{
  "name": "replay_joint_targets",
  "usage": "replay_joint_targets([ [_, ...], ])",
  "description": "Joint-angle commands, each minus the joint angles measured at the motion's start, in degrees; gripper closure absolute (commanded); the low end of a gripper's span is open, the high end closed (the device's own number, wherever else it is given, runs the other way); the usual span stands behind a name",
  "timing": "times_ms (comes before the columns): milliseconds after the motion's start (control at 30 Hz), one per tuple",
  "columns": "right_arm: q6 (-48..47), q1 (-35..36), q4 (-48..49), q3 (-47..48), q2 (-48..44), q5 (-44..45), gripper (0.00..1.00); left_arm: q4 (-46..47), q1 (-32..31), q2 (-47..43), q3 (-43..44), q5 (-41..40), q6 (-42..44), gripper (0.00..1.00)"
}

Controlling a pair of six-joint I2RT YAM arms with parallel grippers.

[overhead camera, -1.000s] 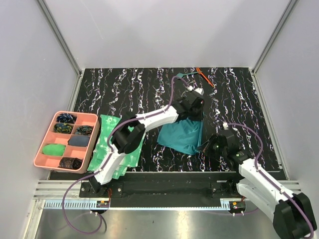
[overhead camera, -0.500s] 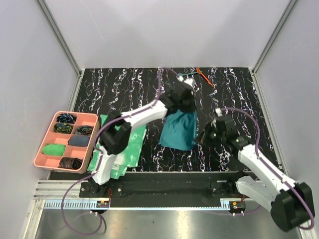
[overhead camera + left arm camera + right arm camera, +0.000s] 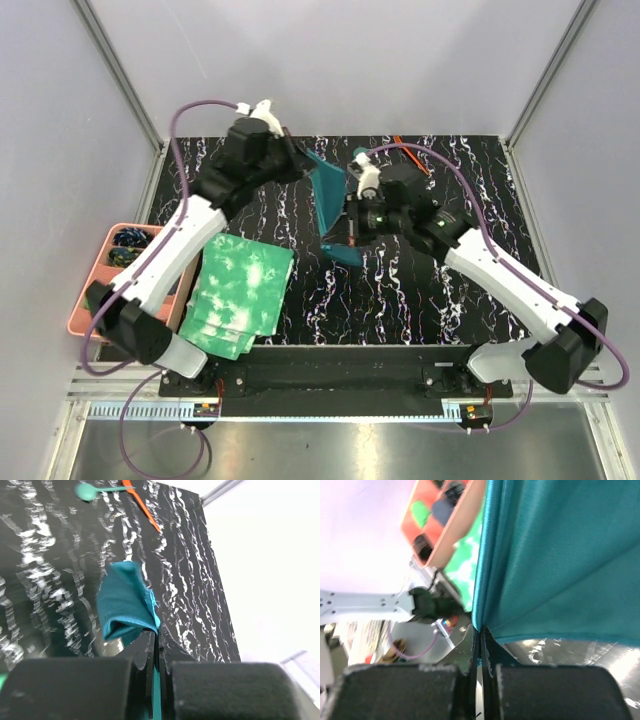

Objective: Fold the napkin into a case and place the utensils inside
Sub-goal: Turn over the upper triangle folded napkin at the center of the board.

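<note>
The dark teal napkin (image 3: 328, 200) hangs lifted over the middle back of the table, stretched between both grippers, its lower end near the dark mat. My left gripper (image 3: 303, 165) is shut on its upper left edge; the left wrist view shows the napkin (image 3: 125, 602) bunched just past the left gripper (image 3: 156, 632). My right gripper (image 3: 352, 215) is shut on the right edge, where the napkin (image 3: 560, 555) fills the view above the right gripper (image 3: 480, 629). The utensils lie at the back: a teal spoon (image 3: 87, 491) and an orange-red stick (image 3: 142, 507), also (image 3: 405, 148). No case is formed.
A pink compartment tray (image 3: 76, 312) with small items sits at the left, partly behind my left arm. A stack of green-and-white mottled cloths (image 3: 240, 295) lies beside it near the front. Grey walls with metal posts close in the black marbled mat (image 3: 480, 200).
Both arms have lifted the napkin off the mat and carried it back and to the left. The left arm swung up and left; the right arm reached in toward the centre.
</note>
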Motion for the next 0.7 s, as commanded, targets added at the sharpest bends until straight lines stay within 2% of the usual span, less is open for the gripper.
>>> replay_joint_targets([
  [0,3.2,5.4,-4.0,1.8,2.5,-11.6,1.00,2.3,4.7,-8.6,-2.0,-3.9,2.1,1.00],
  [133,8.2,5.5,3.8,-4.0,0.0,-14.1,1.00,1.9,4.8,-11.1,-4.0,-5.3,3.6,1.00],
  [267,10.4,5.1,8.3,-14.7,-5.6,-13.3,1.00,3.6,1.4,-5.6,-4.5,-5.3,1.9,1.00],
  [367,15.2,3.6,17.6,-28.6,-10.3,-15.4,1.00,3.7,-4.2,3.1,-1.9,-10.2,1.7,1.00],
  [400,16.6,0.8,19.8,-36.6,-11.6,-16.0,1.00,3.7,-5.3,8.6,0.4,-10.6,1.1,1.00],
  [433,19.1,-0.6,26.1,-41.0,-12.9,-17.8,1.00,3.6,-6.4,11.5,1.6,-12.2,-0.1,1.00],
  [500,21.6,-6.3,31.8,-52.9,-16.8,-17.9,1.00,4.7,-9.7,20.9,6.6,-11.8,-0.4,1.00],
  [533,22.6,-8.9,34.1,-55.7,-17.9,-19.6,1.00,4.5,-10.8,24.2,9.3,-11.5,-0.1,1.00],
  [600,23.5,-11.9,34.7,-61.4,-20.8,-20.7,1.00,4.6,-14.2,32.7,17.1,-12.2,0.3,1.00],
  [667,23.1,-12.7,30.0,-62.6,-23.9,-17.1,0.98,4.6,-16.7,37.9,25.0,-10.4,0.6,0.99],
])
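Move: In the middle of the board lies the bare patch where the held napkin goes: about 13 cm back, 6 cm right and 28 cm below the left hand, and about 2 cm ahead, 1 cm right and 24 cm below the right one. The green cloth lies roughly 26 cm to the left of that patch and 2 cm nearer the bases. The teal spoon lies some 27 cm ahead and 15 cm right of the left hand, on the board. Swinging the raised napkin, both hands keep their pinch on its edge and first drift about 5 cm left and slightly back, then reverse and sweep down and to the right towards the board. They finish some 20 cm lower and about 10 cm farther right than they began, a little nearer the bases. Both wrists tip fingers-down by about 20 degrees and turn somewhat clockwise. ##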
